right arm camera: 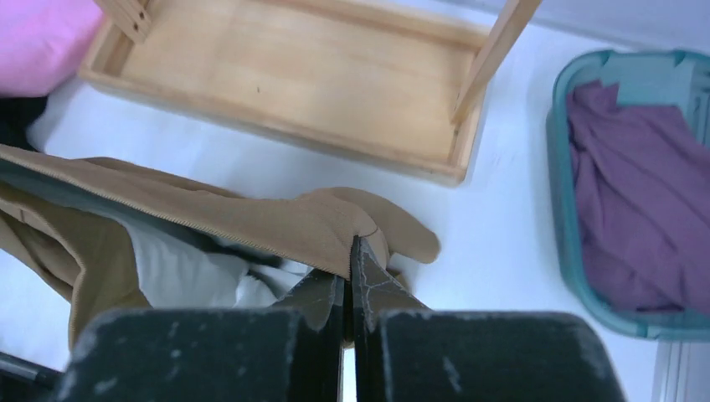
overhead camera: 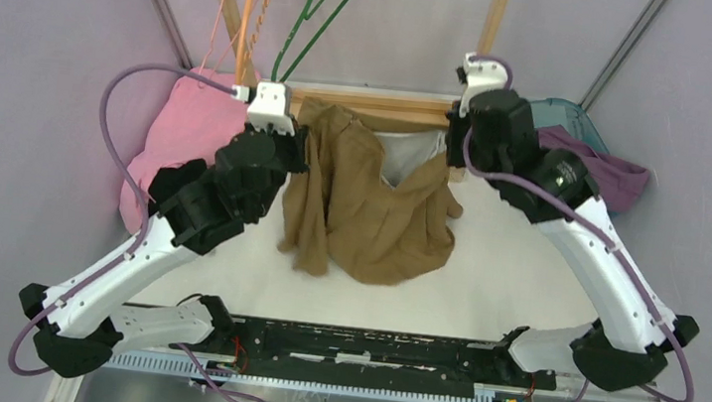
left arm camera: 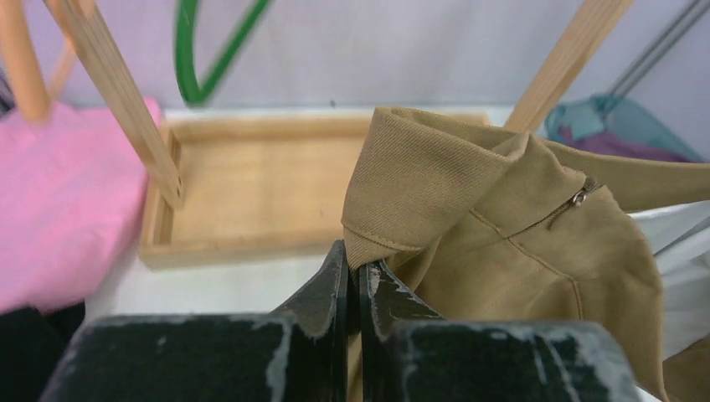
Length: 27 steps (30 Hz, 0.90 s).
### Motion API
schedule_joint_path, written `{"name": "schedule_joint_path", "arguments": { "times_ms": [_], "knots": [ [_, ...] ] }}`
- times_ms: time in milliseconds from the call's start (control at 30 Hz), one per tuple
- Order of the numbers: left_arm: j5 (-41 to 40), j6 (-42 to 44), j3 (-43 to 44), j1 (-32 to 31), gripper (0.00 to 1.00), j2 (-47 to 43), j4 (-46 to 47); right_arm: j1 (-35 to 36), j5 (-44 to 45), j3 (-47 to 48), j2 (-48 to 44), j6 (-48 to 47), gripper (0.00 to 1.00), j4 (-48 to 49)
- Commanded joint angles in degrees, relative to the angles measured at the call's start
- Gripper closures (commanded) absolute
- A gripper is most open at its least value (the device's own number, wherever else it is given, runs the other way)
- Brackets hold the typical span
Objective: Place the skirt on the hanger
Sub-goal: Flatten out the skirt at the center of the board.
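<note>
The tan skirt (overhead camera: 364,197) with a white lining hangs stretched between my two grippers above the white table. My left gripper (overhead camera: 300,145) is shut on the left end of its waistband (left arm camera: 393,243); a zip shows to the right in the left wrist view. My right gripper (overhead camera: 455,142) is shut on the right end of the waistband (right arm camera: 335,226). The green hanger (overhead camera: 324,8) hangs on the wooden rack at the back, above and behind the skirt, and it also shows in the left wrist view (left arm camera: 197,67).
A wooden rack base tray (right arm camera: 285,75) lies behind the skirt with wooden uprights (left arm camera: 117,92). A pink garment (overhead camera: 185,128) lies at the back left. A teal basket (right arm camera: 578,226) with a purple garment (right arm camera: 636,209) stands at the back right. Orange hangers (overhead camera: 250,10) hang on the rack.
</note>
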Motion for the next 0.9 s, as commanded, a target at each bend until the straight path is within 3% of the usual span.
{"name": "schedule_joint_path", "arguments": {
  "times_ms": [0,200,400,567,867],
  "knots": [
    [5.67,7.22,11.56,5.13,0.91,5.19,2.09,-6.97,-6.75,17.42,8.4,-7.43,0.99,-1.34],
    [11.72,9.28,17.47,12.23,0.91,9.36,8.13,-11.53,-11.72,37.99,19.81,-8.75,0.99,-2.5],
    [15.1,11.41,18.03,15.14,0.93,10.43,13.86,-13.17,-13.83,37.5,20.23,-9.21,0.99,4.48],
    [16.46,8.8,6.61,15.23,0.94,4.18,18.27,-13.23,-15.97,22.35,12.56,-9.33,0.99,10.19],
    [20.63,-6.12,-23.24,15.03,0.96,-9.26,19.3,-13.25,-23.19,-24.64,-7.55,-4.89,0.99,18.27]
  ]
}}
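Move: The waistband is already pinched at both ends, with the skirt in the air. The board centre it is being taken to lies about 12 cm right of the left hand, some 5 cm back and 31 cm below; from the right hand, about 12 cm left, 6 cm back and 31 cm below. The rack base's middle is about 18 cm ahead and 8 cm right of the left hand. The blue basket sits some 17 cm ahead and 26 cm right of the right hand. The skirt is flicked out by its waistband: both hands swing forward and up together, the left about 7 cm forward and 8 cm up, the right 10 and 9, with the wrists tipping up some 10 degrees. Both then reverse quickly, dropping 11 to 13 cm while pulling back about 5 cm towards the board, the wrists tipping down again. Both grippers keep their pinch. ##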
